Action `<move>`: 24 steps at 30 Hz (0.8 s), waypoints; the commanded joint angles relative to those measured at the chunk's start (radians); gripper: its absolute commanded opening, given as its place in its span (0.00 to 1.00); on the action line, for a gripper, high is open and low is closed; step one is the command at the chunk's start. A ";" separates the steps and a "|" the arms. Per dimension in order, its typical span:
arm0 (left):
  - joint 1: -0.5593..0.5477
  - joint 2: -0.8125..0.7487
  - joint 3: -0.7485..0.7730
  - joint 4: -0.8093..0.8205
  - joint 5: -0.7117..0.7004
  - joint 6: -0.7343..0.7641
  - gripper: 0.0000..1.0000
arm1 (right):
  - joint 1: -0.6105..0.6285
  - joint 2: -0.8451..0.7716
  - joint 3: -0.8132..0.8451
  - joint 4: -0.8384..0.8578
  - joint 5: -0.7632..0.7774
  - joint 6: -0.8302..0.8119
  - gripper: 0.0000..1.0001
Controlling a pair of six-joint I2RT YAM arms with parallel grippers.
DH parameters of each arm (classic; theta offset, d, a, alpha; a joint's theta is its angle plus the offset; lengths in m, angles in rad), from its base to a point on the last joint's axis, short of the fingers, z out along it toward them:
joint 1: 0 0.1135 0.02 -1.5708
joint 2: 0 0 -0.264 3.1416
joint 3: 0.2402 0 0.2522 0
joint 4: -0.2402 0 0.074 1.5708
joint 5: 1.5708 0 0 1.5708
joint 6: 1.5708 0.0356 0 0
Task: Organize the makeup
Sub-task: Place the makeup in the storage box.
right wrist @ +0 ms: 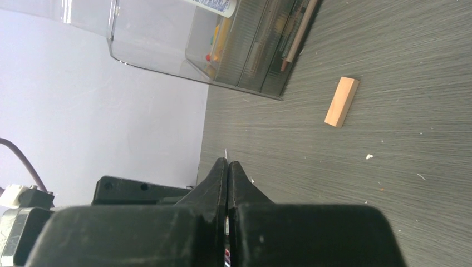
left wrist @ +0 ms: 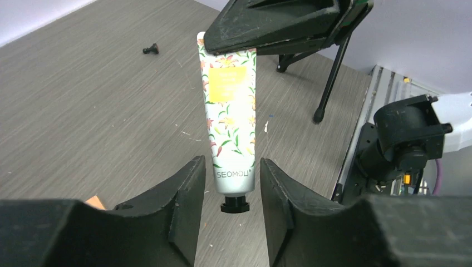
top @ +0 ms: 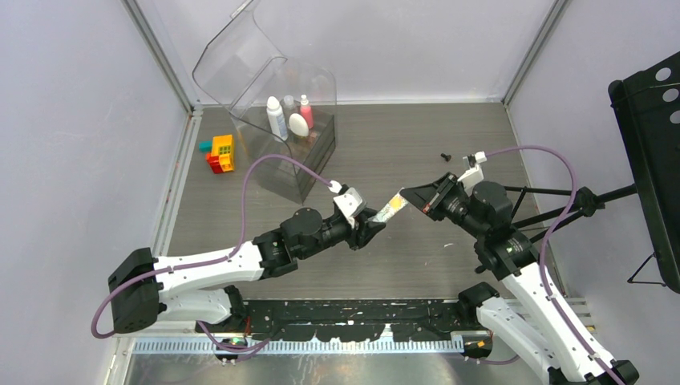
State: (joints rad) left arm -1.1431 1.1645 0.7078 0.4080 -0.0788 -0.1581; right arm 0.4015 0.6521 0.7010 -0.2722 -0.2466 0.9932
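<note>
A white floral cream tube [top: 390, 210] [left wrist: 229, 111] hangs in the air between the two arms, above the table's middle. My right gripper [top: 410, 197] [right wrist: 228, 164] is shut on its flat crimped end, of which only a thin sliver shows between the jaws. My left gripper [top: 374, 229] [left wrist: 231, 164] is open around the black cap end, with a gap on each side of the tube. More makeup stands in the clear case [top: 317, 156]: a white bottle [top: 276, 117], a pink bottle [top: 305, 111] and a white oval compact [top: 298, 124]. A small wooden block lies on the table.
Colourful toy bricks [top: 219, 152] sit left of the case. A small black part [top: 445, 155] lies at the back right of the table. A black stand [top: 649, 104] with tripod legs reaches in from the right.
</note>
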 commanded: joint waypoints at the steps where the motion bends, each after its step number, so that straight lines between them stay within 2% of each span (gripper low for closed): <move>1: 0.004 -0.005 0.001 0.051 -0.045 -0.023 0.51 | -0.004 -0.005 0.005 0.072 -0.027 -0.003 0.00; 5: 0.004 -0.027 0.004 0.018 -0.085 -0.020 0.73 | -0.004 -0.014 0.011 0.104 0.013 -0.029 0.00; 9: 0.004 -0.101 0.012 -0.092 -0.135 -0.014 0.98 | -0.005 -0.022 0.040 0.101 0.125 -0.141 0.00; 13: 0.005 -0.187 0.094 -0.359 -0.238 0.009 1.00 | -0.005 0.028 0.048 0.171 0.201 -0.287 0.00; 15: 0.006 -0.188 0.220 -0.610 -0.381 0.002 1.00 | -0.003 0.077 0.045 0.233 0.194 -0.350 0.00; 18: 0.014 -0.153 0.409 -0.865 -0.510 0.022 1.00 | -0.003 0.161 0.034 0.367 0.157 -0.415 0.00; 21: 0.018 -0.157 0.537 -0.961 -0.576 0.066 1.00 | -0.001 0.248 0.034 0.499 0.122 -0.450 0.00; 24: 0.044 -0.199 0.611 -1.005 -0.581 0.096 1.00 | 0.014 0.345 0.079 0.588 0.085 -0.502 0.00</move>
State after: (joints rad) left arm -1.1236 1.0130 1.2297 -0.4152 -0.5556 -0.1204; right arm 0.4023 0.9203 0.7036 0.0776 -0.1162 0.6067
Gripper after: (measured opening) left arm 0.996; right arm 0.027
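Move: The storage box's middle lies about 30 cm ahead of the right hand, 28 cm to its left and 15 cm below. The white bottle in the box stands some 33 cm ahead and 31 cm left, and the wooden block 14 cm ahead, 11 cm left and 26 cm below. From the left hand the box is about 35 cm ahead, 22 cm left and 13 cm below. The makeup tube's middle is 3 cm ahead of the left hand and 4 cm to its right, nearly level. Opening first, the left fingers spread wide from around the tube's cap end, then that hand backs off to its left and up, about 12 cm each way, with some forward travel, swinging nearly 30 degrees counter-clockwise. The right hand keeps its pinch on the tube's other end and, after a brief hold, carries it some 8 cm forward towards the storage box, rolling its left side down. ##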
